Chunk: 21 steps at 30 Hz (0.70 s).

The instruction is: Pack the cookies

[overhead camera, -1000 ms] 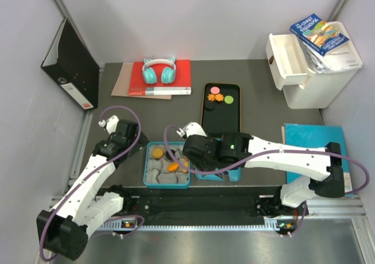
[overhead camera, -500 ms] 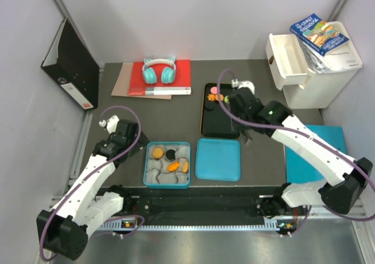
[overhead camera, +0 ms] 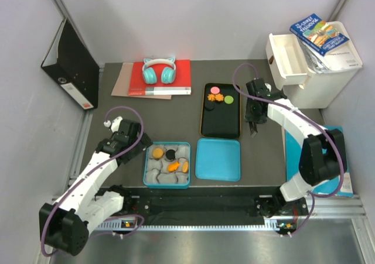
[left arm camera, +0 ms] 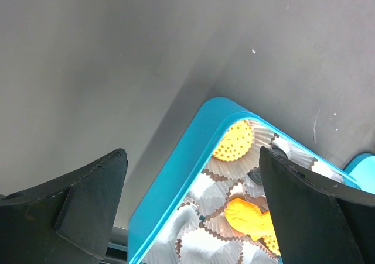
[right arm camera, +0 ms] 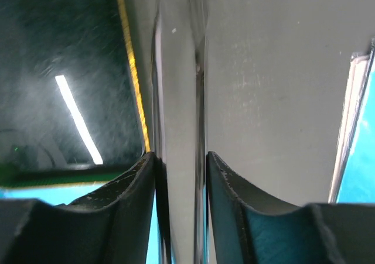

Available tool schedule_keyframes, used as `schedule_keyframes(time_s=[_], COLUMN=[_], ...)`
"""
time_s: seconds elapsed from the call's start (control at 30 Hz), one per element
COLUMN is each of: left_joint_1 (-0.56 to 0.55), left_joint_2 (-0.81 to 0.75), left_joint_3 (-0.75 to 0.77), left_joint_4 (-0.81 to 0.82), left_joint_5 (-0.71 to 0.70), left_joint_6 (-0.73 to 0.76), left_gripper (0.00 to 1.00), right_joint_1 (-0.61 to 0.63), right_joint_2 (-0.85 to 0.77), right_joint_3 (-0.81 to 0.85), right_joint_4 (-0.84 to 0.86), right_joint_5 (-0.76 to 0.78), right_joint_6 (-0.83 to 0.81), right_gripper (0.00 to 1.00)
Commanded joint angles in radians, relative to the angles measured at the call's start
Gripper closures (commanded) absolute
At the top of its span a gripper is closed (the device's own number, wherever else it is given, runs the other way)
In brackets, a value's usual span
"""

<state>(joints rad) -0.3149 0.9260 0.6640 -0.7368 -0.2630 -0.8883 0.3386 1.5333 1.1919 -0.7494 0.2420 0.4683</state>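
Several cookies (overhead camera: 219, 98), pink, orange, green and black, lie at the far end of a black tray (overhead camera: 221, 120). Other orange and black cookies (overhead camera: 173, 166) sit in white paper cups inside the blue box (overhead camera: 147, 164). The box's blue lid (overhead camera: 218, 159) lies to its right. My left gripper (overhead camera: 136, 144) hangs open and wide over the box's left rim (left arm camera: 176, 188), with an orange round cookie (left arm camera: 234, 141) and a fish-shaped one (left arm camera: 249, 214) between the fingers' lines. My right gripper (overhead camera: 253, 128) points down at bare table just right of the tray (right arm camera: 70, 71); my right gripper (right arm camera: 180, 156) is narrowly open with a pair of tongs held in it.
A red book with teal headphones (overhead camera: 159, 72) lies at the back. A black binder (overhead camera: 70, 65) leans at the left wall. A white drawer unit (overhead camera: 307, 71) with a book on top stands back right. A blue folder (overhead camera: 307, 136) lies by the right arm.
My right arm has swung from over the box and lid, past the tray's far end, to the table right of the tray. My left gripper has shifted slightly toward the box.
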Motion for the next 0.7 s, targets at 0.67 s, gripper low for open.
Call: schedule_keyframes(time_s=[0.67], left_joint_1=[0.004], left_joint_2=[0.005], left_joint_3=[0.025], left_joint_4=[0.028], left_joint_5=[0.028], left_joint_6=[0.012], left_gripper=[0.02], right_joint_1=[-0.142], right_joint_2=[0.162], right_joint_3=[0.005], right_joint_4=[0.093], right_joint_5=[-0.006], right_joint_6=[0.053], right_gripper=[0.26])
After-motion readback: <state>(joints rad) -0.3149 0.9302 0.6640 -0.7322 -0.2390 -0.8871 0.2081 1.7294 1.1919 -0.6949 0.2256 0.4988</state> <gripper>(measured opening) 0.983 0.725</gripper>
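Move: The right hand holds the squeezed tongs above bare table; the spot where they go down lies roughly 4 cm to its right, 1 cm ahead and 8 cm below. From this hand, the black tray's middle is about 11 cm left and 2 cm ahead, the empty blue box 11 cm left and 14 cm back, the blue folder 22 cm right and 12 cm back. From the idle left hand, that spot is some 37 cm right and 5 cm ahead. The right hand lowers the held tongs to the bare table beside the black tray and lets go of them, its fingers opening from about a third to nearly three quarters. It sinks some 6 cm while drifting nearly 4 cm right, away from the tray, tipping its fingertips slightly back towards the base and turning a little clockwise, then stays low as the fingers go on spreading. ##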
